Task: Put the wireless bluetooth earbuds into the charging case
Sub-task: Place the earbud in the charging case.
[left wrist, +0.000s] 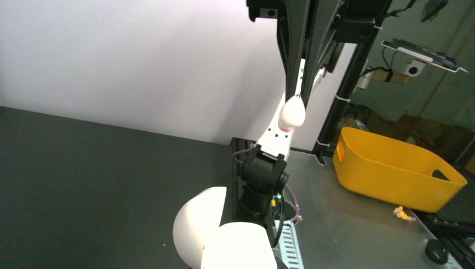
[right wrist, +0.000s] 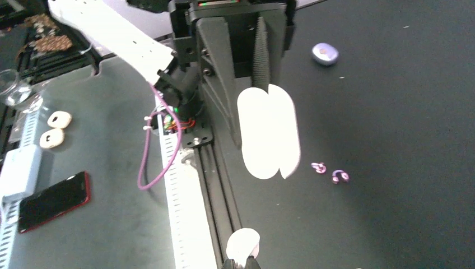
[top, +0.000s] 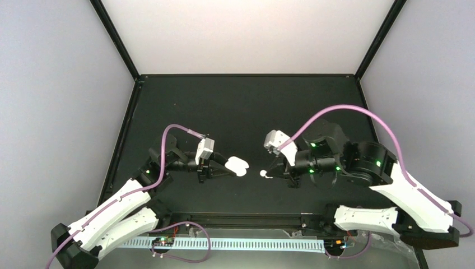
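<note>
My left gripper [top: 231, 166] is shut on the charging case [top: 240, 166], a glossy white clamshell held open above the black table, left of centre. In the left wrist view the open case [left wrist: 224, 235] fills the bottom and hides my own fingertips. My right gripper [top: 270, 172] is shut on one white earbud [top: 263, 174], a short gap to the right of the case. The earbud [left wrist: 292, 112] hangs pinched between the right fingers [left wrist: 291, 61]. In the right wrist view the earbud [right wrist: 242, 245] sits at my fingertips, facing the case [right wrist: 268, 131]. I cannot pick out the second earbud with certainty.
Two tiny purple curled pieces [right wrist: 319, 167] [right wrist: 340, 176] lie on the table near the case. A small lavender rounded piece [right wrist: 325, 53] lies farther off. A yellow bin [left wrist: 392, 168] stands off the table. A red phone [right wrist: 53, 200] and a perforated rail [right wrist: 179, 196] are at the near edge.
</note>
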Controlling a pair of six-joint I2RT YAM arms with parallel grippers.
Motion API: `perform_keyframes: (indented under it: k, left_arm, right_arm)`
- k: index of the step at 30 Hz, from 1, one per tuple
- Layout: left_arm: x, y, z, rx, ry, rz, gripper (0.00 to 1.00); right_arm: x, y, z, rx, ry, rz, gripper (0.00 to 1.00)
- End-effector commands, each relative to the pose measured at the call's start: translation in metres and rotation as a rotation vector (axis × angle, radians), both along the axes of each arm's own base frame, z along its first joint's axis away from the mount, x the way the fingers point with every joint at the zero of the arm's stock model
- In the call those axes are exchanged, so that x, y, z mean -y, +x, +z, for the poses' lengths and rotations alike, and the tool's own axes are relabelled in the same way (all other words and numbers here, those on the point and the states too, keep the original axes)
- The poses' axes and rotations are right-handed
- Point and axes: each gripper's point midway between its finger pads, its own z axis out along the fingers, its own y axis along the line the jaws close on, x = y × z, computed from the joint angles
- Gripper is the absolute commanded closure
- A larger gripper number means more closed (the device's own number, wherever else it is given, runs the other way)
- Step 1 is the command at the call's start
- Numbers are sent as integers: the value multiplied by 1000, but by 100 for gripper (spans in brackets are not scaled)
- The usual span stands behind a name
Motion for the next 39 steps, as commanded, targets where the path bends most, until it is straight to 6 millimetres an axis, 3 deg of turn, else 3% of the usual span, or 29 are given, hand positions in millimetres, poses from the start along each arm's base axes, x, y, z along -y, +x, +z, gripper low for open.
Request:
perform_keyframes:
  k: [1,10,39]
  left_arm:
    - [-1,-15,20,65,-49,-78,98]
    - [-6,-31,29,111,-77,-129,98]
    - [-13,-32,34,148,-95,-80,98]
  right_arm:
    - [-17,-16,2,-24,-20,107,99]
    - [-47,-26,9,44,-97,181,99]
    - [-81,0,9,96,-98,39,99]
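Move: The right hand, pinching the white earbud, has the open white charging case about 8 cm to its left, 3 cm ahead and 4 cm lower. On the table some 33 cm below the right hand lie the purple earbuds, about 15 cm ahead and 14 cm left, and the purple case, roughly 26 cm ahead and 37 cm left. From the left hand, which holds the charging case, the white earbud is about 9 cm right, 3 cm back and 4 cm higher. The right hand keeps its pinch on the white earbud and carries it about 8 cm to the left, nearly level, to the open charging case, first swinging back some 2.5 cm and then easing forward again while the wrist turns by less than 15 degrees. Meanwhile the left hand, its grip on the case unchanged, draws the case back about 3 cm and lifts it some 2 cm to meet the earbud. ##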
